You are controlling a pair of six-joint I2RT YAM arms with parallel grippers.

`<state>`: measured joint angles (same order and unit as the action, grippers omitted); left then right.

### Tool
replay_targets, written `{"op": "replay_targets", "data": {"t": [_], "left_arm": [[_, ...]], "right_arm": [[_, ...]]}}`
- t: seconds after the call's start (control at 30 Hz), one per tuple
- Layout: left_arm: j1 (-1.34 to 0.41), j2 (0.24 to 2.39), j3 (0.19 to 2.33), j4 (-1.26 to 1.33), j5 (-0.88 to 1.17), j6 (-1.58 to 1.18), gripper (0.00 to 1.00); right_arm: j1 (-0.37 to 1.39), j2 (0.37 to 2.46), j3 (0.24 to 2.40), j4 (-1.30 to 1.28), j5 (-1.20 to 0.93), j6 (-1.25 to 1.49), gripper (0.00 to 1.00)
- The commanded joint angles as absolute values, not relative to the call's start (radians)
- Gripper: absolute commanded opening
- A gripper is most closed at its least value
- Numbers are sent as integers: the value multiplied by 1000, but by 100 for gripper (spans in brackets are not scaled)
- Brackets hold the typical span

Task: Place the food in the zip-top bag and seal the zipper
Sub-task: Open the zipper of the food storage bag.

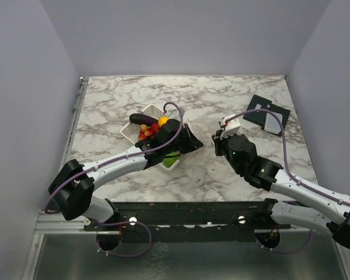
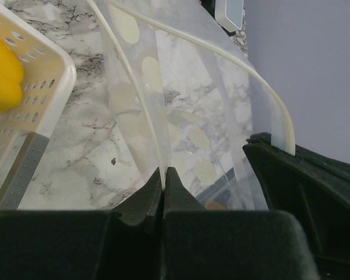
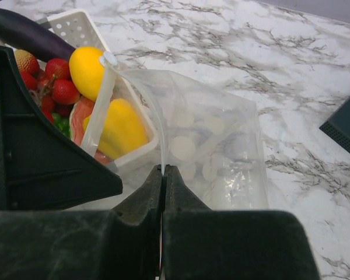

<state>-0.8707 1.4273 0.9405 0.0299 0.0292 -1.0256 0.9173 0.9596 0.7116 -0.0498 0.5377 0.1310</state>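
The clear zip-top bag is held up off the marble between my two grippers, its mouth spread open. My left gripper is shut on one edge of the mouth. My right gripper is shut on the opposite edge. The zipper shows as a pale strip curving along the mouth. The food lies in the white basket just left of the bag: a purple eggplant, red berries, a yellow fruit and a yellow pepper. I see no food in the bag.
In the top view the basket sits left of centre, partly under my left gripper, which faces my right gripper. A black pad with a clear piece on it lies at the back right. Grey walls enclose the table.
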Motion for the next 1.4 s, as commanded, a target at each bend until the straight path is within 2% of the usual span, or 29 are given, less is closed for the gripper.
{"op": "replay_targets", "data": {"t": [0.0,0.4,1.0,1.37], "left_arm": [[-867,1434,956,36,62,-952,0],[-867,1435,1026,-113,47,-826,0],[-867,1435,1139,-384,-246,-673,0],[-868,1431,1201,-448,-301,-621,0]], "right_arm": [[929,920,746,-74,614,143,1],[936,876,836,-144,670,112,1],[979,897,903,-183,711,100,1],[1022,928,930,-179,751,93,1]]}}
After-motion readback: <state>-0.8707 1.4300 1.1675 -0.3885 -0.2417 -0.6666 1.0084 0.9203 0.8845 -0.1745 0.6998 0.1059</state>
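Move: Each of my hands already pinches one rim of the bag. From my left hand, the yellow pepper lies about 5 cm ahead, 8 cm left and 13 cm below. The food basket's middle is some 6 cm ahead and 17 cm left, and the bag's body about 10 cm ahead and 4 cm right. From my right hand, the bag's body hangs roughly 8 cm straight ahead and 10 cm down, while the pepper is around 3 cm ahead, 12 cm left. I first lift my right hand about 7 cm, its tips tilting slightly up, and then hold it high. As that rise slows, my left hand draws its rim left, some 6 cm, and 3 cm forward towards the yellow pepper, rolling nearly 30 degrees so its fingers point more steeply down. Both grippers stay shut on the film. ##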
